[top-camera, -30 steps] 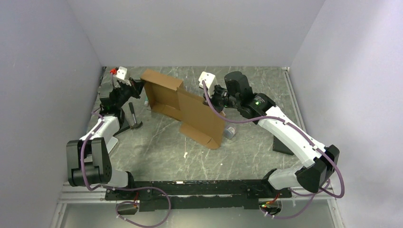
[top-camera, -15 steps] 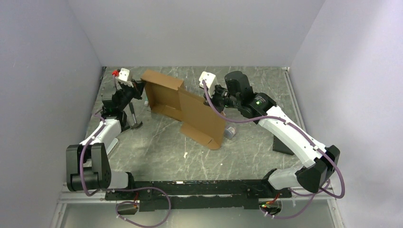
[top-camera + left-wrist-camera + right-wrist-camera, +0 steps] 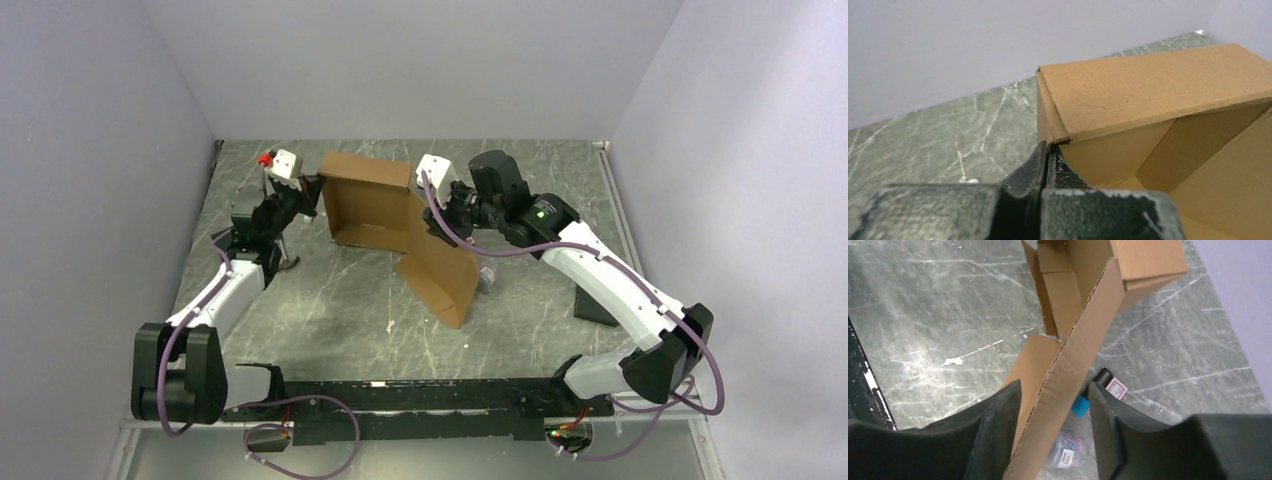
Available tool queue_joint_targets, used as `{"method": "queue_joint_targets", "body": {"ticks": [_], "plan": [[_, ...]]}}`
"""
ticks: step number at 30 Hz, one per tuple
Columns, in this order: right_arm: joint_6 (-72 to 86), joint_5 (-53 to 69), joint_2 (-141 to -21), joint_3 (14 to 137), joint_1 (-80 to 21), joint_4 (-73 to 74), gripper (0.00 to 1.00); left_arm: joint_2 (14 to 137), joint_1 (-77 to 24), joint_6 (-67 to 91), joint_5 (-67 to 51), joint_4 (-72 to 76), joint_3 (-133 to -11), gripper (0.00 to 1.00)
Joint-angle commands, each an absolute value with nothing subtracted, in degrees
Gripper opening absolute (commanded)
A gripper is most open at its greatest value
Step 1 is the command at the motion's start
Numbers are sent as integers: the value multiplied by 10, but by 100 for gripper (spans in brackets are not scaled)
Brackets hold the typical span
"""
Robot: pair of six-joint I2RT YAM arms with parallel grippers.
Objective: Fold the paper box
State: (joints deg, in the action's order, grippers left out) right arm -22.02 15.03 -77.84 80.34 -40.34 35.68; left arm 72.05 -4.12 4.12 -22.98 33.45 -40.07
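Note:
The paper box (image 3: 368, 203) is brown cardboard, half formed, with its open side facing the camera at the back middle of the table. Its long lid panel (image 3: 442, 272) hangs down toward the front right. My left gripper (image 3: 313, 186) is shut on the box's left corner. In the left wrist view its fingertips (image 3: 1048, 148) pinch the wall edge just under the folded rim of the box (image 3: 1148, 85). My right gripper (image 3: 441, 206) is open. In the right wrist view its fingers (image 3: 998, 415) straddle the lid panel's (image 3: 1073, 355) corrugated edge, with a gap on the right side.
A small clear jar of coloured bits (image 3: 1066, 452) and a black marker with a blue end (image 3: 1091, 391) lie under the lid panel. A black pad (image 3: 595, 306) lies at the right. A dark hammer-like tool (image 3: 284, 260) lies by the left arm. The back wall is close behind the box.
The right gripper has opened and let go of the lid panel, which now hangs lower. The left gripper has carried the box's corner to the right, turning its opening toward the camera.

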Motion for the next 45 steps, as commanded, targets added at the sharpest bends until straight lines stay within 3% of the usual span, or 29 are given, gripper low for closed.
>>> {"method": "queue_joint_targets", "body": {"ticks": [1,10,31,45], "plan": [[-237,131,-769,853,-408,349,60,693,-53,32,-250,323,-405,0],[-277,68,-809,917,-450,368,75,682,-72,30,-237,304,-404,0],[-311,28,-871,991,-477,388,78,687,-77,33,-241,291,-407,0],[-390,-72,-1005,1112,-510,412,73,693,-78,48,-249,285,-411,0]]}}
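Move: The box's top flap has its middle about 11 cm ahead and 11 cm to the left of the right hand, roughly 2 cm lower. The upright right-hand panel has its edge between that hand's parting fingers, its middle some 5 cm back, 2 cm right and 9 cm down; a clear jar stands about 9 cm back, 13 cm right, 25 cm below. From the left hand the top flap's middle lies 2 cm ahead, 8 cm right, 2 cm up. The panel's edge comes free as the right hand opens wider and lifts about 5 cm, then swings left and forward towards the box's top flap, pausing midway and sinking slightly at the end, some 9 cm across in all, its wrist tilting about 20 degrees. The box's left edge stays pinched in the shut left fingers, which draw it some 2.5 cm right and back, then hold. ##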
